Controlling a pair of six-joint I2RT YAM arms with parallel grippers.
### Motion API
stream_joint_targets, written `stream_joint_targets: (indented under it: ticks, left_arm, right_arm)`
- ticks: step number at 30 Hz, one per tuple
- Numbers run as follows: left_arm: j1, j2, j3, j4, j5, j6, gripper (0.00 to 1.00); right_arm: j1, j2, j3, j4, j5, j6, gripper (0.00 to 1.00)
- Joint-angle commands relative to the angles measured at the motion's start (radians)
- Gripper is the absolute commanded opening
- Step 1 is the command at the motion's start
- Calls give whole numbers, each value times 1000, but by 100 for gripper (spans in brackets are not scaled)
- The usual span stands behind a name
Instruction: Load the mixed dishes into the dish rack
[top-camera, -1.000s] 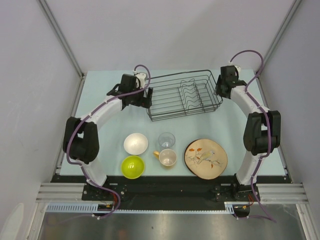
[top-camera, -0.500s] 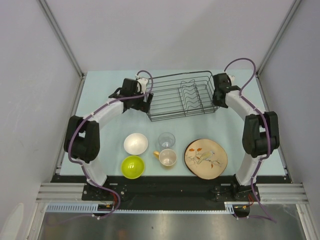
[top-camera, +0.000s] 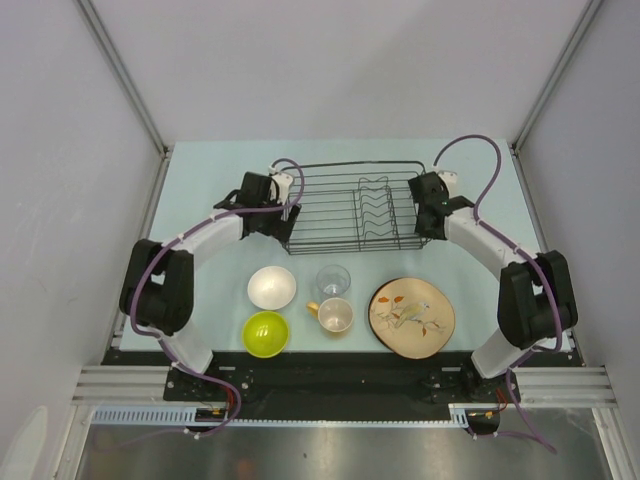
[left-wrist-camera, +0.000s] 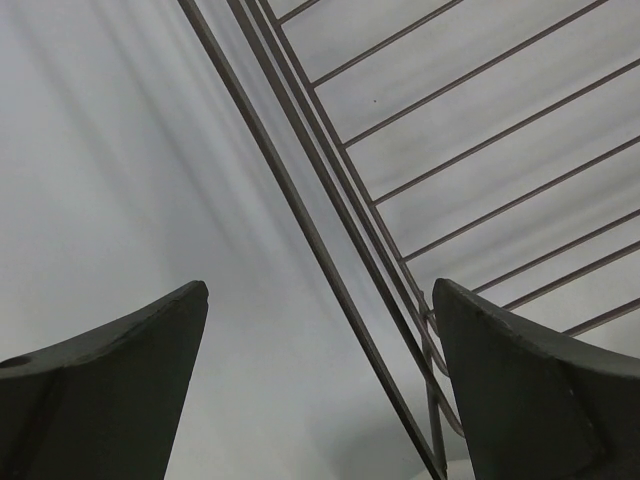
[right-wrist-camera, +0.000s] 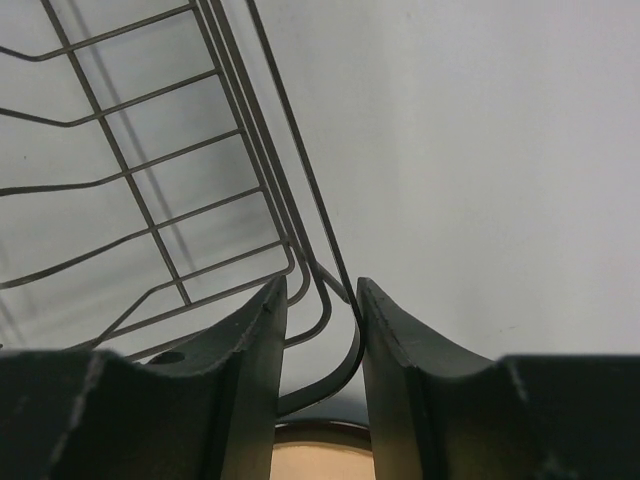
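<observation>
The dish rack (top-camera: 350, 205), a black wire basket, stands at the back of the table. My left gripper (top-camera: 283, 212) is at its left end, open, with its fingers wide on either side of the rim wires (left-wrist-camera: 331, 270). My right gripper (top-camera: 428, 215) is at the right end, its jaws narrowed onto the rack's corner wires (right-wrist-camera: 350, 361). In front lie a white bowl (top-camera: 271, 287), a lime-green bowl (top-camera: 266, 333), a clear glass (top-camera: 333, 279), a handled mug (top-camera: 335, 315) and a tan leaf-pattern plate (top-camera: 412, 316).
White walls with metal posts close in the table on the left, right and back. A tan plate edge (right-wrist-camera: 320, 455) shows below my right fingers. The arm bases sit on the black rail at the near edge.
The rack has swung square and slid nearer the dishes. Both arms came along with it, and the right jaws narrowed onto its corner. The left jaws stayed wide.
</observation>
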Motion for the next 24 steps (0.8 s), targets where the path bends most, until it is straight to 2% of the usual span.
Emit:
stream_joint_targets:
  ticks: [1, 3, 4, 9, 10, 12, 13, 14, 19, 23, 24]
  left_arm:
    - [-2, -49, 6, 24, -18, 25, 100]
    - [-2, -41, 27, 22, -18, 23, 100]
    - [-2, -31, 36, 18, -20, 22, 100]
    - [-2, 17, 131, 6, -23, 11, 99]
    - [-2, 23, 145, -4, -22, 8, 99]
    - [-2, 29, 170, -5, -22, 0, 99]
    - [-2, 29, 176, -2, -22, -1, 99]
    - [-2, 18, 184, -4, -47, -1, 99]
    - [-2, -57, 231, -66, -34, -1, 100]
    - [-2, -161, 263, -132, 9, -1, 100]
    - [-2, -185, 265, -146, 15, -4, 100]
  right_arm:
    - [31, -69, -47, -36, 33, 28, 39]
    - [45, -86, -56, -39, 34, 31, 42]
    - [50, -89, -61, -38, 41, 34, 47]
    - [60, -109, -63, -50, 47, 40, 52]
    - [63, -123, -63, -55, 50, 42, 57]
    - [68, -144, -61, -58, 71, 39, 61]
    - [74, -178, -63, -58, 79, 36, 68]
    - [82, -201, -63, -50, 80, 30, 69]
    - [171, -330, -52, -44, 24, 34, 69]
    - [284, -371, -50, -67, -88, 92, 64]
    - [350, -361, -50, -65, -131, 99, 63]
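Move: The dish rack's near right corner is already between the right fingers, its middle about 18 cm left of that hand and 9 cm ahead, 5 cm lower. The plate lies roughly 19 cm back and 3 cm left of the right hand, the clear glass 10 cm back and 23 cm left. From the wide-open left hand, by the rack's left wall, the rack's middle is some 18 cm right and 8 cm ahead; the white bowl lies 13 cm back and 3 cm left. The rack's right corner is drawn back a touch and let go: the right fingers open from partly closed as that hand eases back about 3 cm, then it rises off the wire, swinging left and back and turning slightly counter-clockwise, to end some 9 cm higher. The left hand, still wide open, slides forward along the left wall, then climbs clear, about 8 cm up. ##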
